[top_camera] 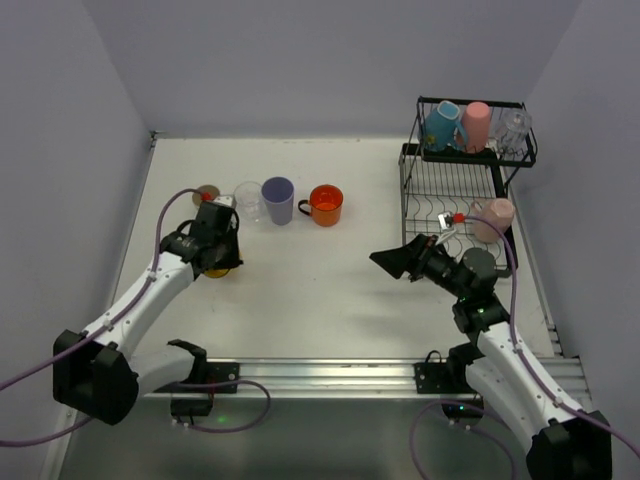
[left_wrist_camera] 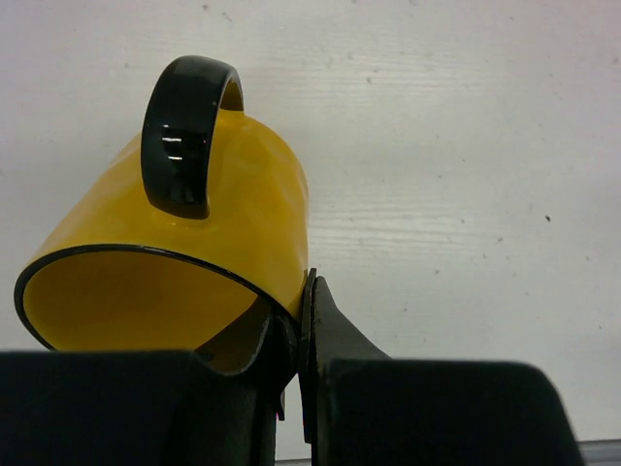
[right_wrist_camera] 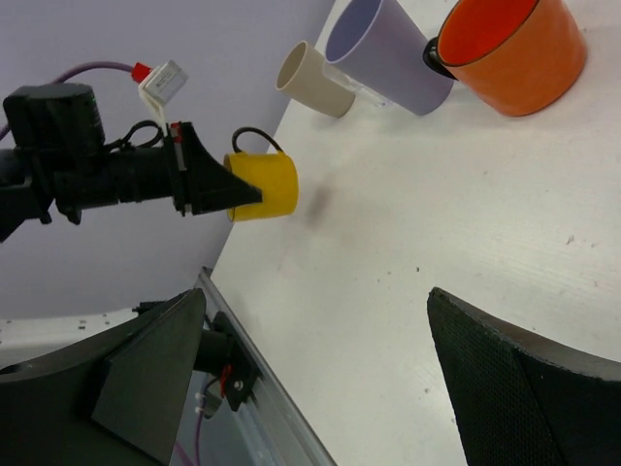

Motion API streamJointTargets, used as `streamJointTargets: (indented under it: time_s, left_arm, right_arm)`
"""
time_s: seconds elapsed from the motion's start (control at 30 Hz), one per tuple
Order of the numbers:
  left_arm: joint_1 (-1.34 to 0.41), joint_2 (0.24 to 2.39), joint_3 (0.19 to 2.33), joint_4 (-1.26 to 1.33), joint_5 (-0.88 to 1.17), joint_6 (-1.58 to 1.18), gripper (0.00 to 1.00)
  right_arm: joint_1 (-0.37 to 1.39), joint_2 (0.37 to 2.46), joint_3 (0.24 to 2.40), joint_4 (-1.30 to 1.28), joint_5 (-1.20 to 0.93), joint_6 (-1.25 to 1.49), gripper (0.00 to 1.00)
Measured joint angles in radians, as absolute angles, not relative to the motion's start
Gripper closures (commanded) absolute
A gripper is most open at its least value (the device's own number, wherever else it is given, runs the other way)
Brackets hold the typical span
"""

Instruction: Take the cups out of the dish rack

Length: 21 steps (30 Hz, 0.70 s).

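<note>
My left gripper (top_camera: pixel 217 252) is shut on the rim of a yellow mug (top_camera: pixel 219 269) with a black handle (left_wrist_camera: pixel 182 136), one finger inside and one outside (left_wrist_camera: pixel 301 291). It holds the mug (right_wrist_camera: pixel 264 184) tilted, mouth up, low over the table's left part. My right gripper (top_camera: pixel 392 260) is open and empty over the table middle (right_wrist_camera: pixel 320 320), left of the black wire dish rack (top_camera: pixel 428 190). The upper shelf holds a blue mug (top_camera: pixel 440 125), a pink cup (top_camera: pixel 476 125) and a clear cup (top_camera: pixel 513 128). A salmon-pink cup (top_camera: pixel 493 218) sits on the lower tray.
A beige cup (top_camera: pixel 207 193), a clear cup (top_camera: pixel 248 200), a lavender cup (top_camera: pixel 278 200) and an orange mug (top_camera: pixel 325 204) stand in a row at the left back of the table, just beyond my left gripper. Walls close in on the left, back and right.
</note>
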<state>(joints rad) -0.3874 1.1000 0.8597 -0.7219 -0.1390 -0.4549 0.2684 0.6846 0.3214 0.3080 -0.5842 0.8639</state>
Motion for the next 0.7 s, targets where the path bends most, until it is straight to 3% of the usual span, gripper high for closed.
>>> streamJointTargets:
  time_s: [0.43,0.57,0.6,0.7]
  left_arm:
    - [-0.225,1.454,0.962,-0.594,-0.055,-0.325,1.0]
    - [-0.208,1.504,1.003,-0.582,-0.056,-0.301,0.71]
    - [-0.207,1.51,1.007,-0.578,-0.056,-0.295,0.55]
    - [-0.207,1.515,1.008,-0.57,-0.054,-0.285,0.38]
  right_arm:
    - [0.268,0.694,0.323,0.229,-0.584,0.765,0.01]
    - [0.268,0.712,0.327,0.22,-0.578,0.751,0.01]
    - [0.268,0.715,0.328,0.217,-0.575,0.749,0.01]
    - [0.268,0.719,0.336,0.194,-0.566,0.741,0.01]
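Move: The yellow mug, still pinched by its rim in the left hand, is bound for bare table about 8 cm ahead, 5 cm left and 12 cm below that hand. Beyond this spot, about 20 cm ahead of the hand, stand the beige cup some 9 cm left, the clear glass 2 cm right and the purple cup 9 cm right. From the right hand the spot lies roughly 10 cm ahead, 37 cm left and 21 cm below. Bringing the yellow mug down some 5 cm while reaching forward, the left hand then levels off and carries on forward, about 8 cm in all and slightly left, towards the beige cup and clear glass. It finally stops and opens about halfway, releasing the rim with one finger inside the mug and one outside. The open, empty right hand sinks about 3 cm. ##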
